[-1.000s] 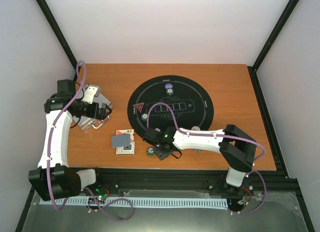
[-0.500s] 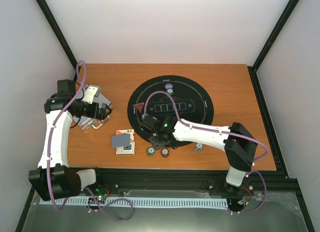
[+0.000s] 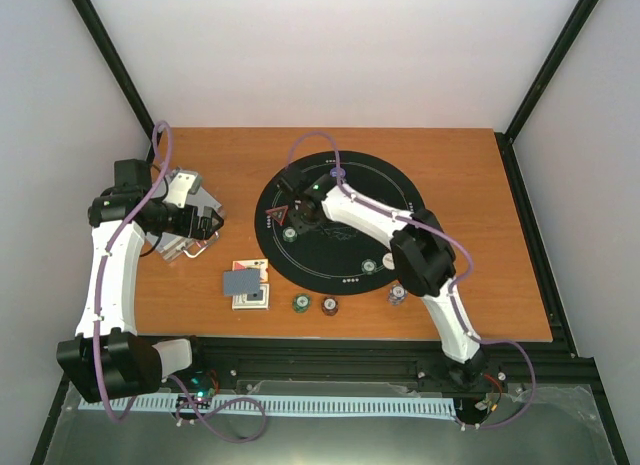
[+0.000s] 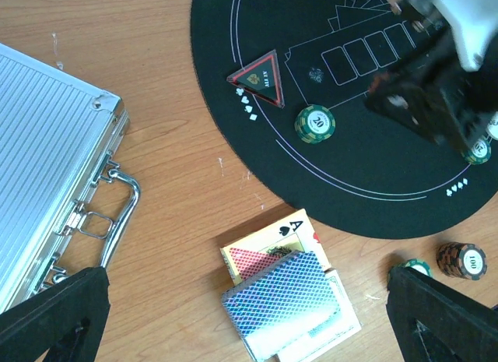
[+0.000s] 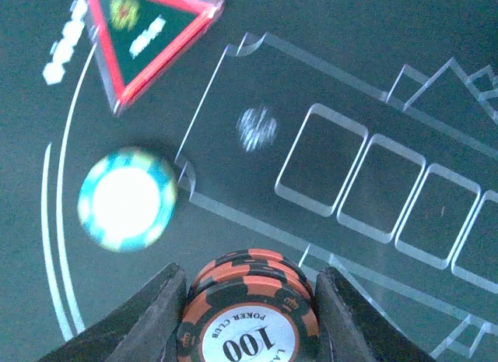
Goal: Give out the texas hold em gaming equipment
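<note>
My right gripper (image 5: 250,311) is shut on a small stack of brown 100 poker chips (image 5: 247,288), just above the black mat (image 5: 350,58). Close ahead of it lie a green chip (image 5: 127,198) and a red-edged triangle marker (image 5: 148,31). From above, the right gripper (image 3: 303,222) is over the mat's left part. The grey-backed playing cards (image 4: 284,300) lie on their box, below my open left gripper (image 4: 249,319). A brown chip (image 3: 329,305) and a green chip (image 3: 299,304) sit on the wood near the front edge.
The silver case (image 3: 185,220) lies at the left under my left arm. More chips: a green one (image 3: 372,265) on the mat's near edge, a purple one (image 3: 337,171) at its far edge, and a pale one (image 3: 397,296) on the wood.
The right arm swung from the mat's near edge up across the mat to the triangle marker, carrying the brown chips. One brown chip stayed on the wood. The left arm has not moved.
</note>
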Motion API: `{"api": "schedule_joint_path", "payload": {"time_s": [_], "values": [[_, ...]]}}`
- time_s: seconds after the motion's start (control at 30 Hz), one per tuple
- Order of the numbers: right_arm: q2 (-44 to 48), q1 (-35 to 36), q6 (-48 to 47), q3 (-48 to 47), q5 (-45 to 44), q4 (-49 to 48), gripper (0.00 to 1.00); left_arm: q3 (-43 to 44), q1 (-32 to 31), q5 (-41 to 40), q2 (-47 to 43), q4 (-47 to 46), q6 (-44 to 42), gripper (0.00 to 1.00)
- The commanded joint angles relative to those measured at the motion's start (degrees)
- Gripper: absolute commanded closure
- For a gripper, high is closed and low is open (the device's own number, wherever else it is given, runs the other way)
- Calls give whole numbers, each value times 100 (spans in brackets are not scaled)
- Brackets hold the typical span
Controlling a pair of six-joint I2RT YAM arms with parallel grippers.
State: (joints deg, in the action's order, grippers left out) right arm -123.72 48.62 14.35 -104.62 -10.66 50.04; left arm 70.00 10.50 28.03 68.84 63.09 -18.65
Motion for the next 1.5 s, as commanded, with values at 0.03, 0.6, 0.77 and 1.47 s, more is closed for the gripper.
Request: {"api": "schedule_joint_path", "payload": {"time_s": [0.03,0.6,0.77,1.47], "values": [[-886,-360,-304,-1302,75,272,76,264,35,129,-12,103,-80,0],[-2428,-450,-98,-2898,676,342,76,339,32,300,8,98,-94,0],[-2455,-451,-70,-2942,711,385,55,284,37,285,11,73,-101,0],[558,-88,-88,7,89,82,31,318,33,188,-18,69,-27,0]]}}
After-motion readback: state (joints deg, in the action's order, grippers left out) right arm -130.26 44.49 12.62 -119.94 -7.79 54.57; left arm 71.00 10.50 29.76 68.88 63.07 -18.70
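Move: The right hand holds the orange 100 chips; their spot on the mat, left of the printed card boxes, lies about 8 cm ahead, 4 cm left and 6 cm below. The nearer green 20 chips stand 2 cm ahead and 7 cm left of the hand; the ALL IN triangle is 8 cm ahead and 11 cm left. From the idle left hand the spot is roughly 13 cm ahead, 23 cm right and 20 cm below. The right hand goes forward about 8 cm, down and left, opens to release the orange chips, then rises 8 cm. ##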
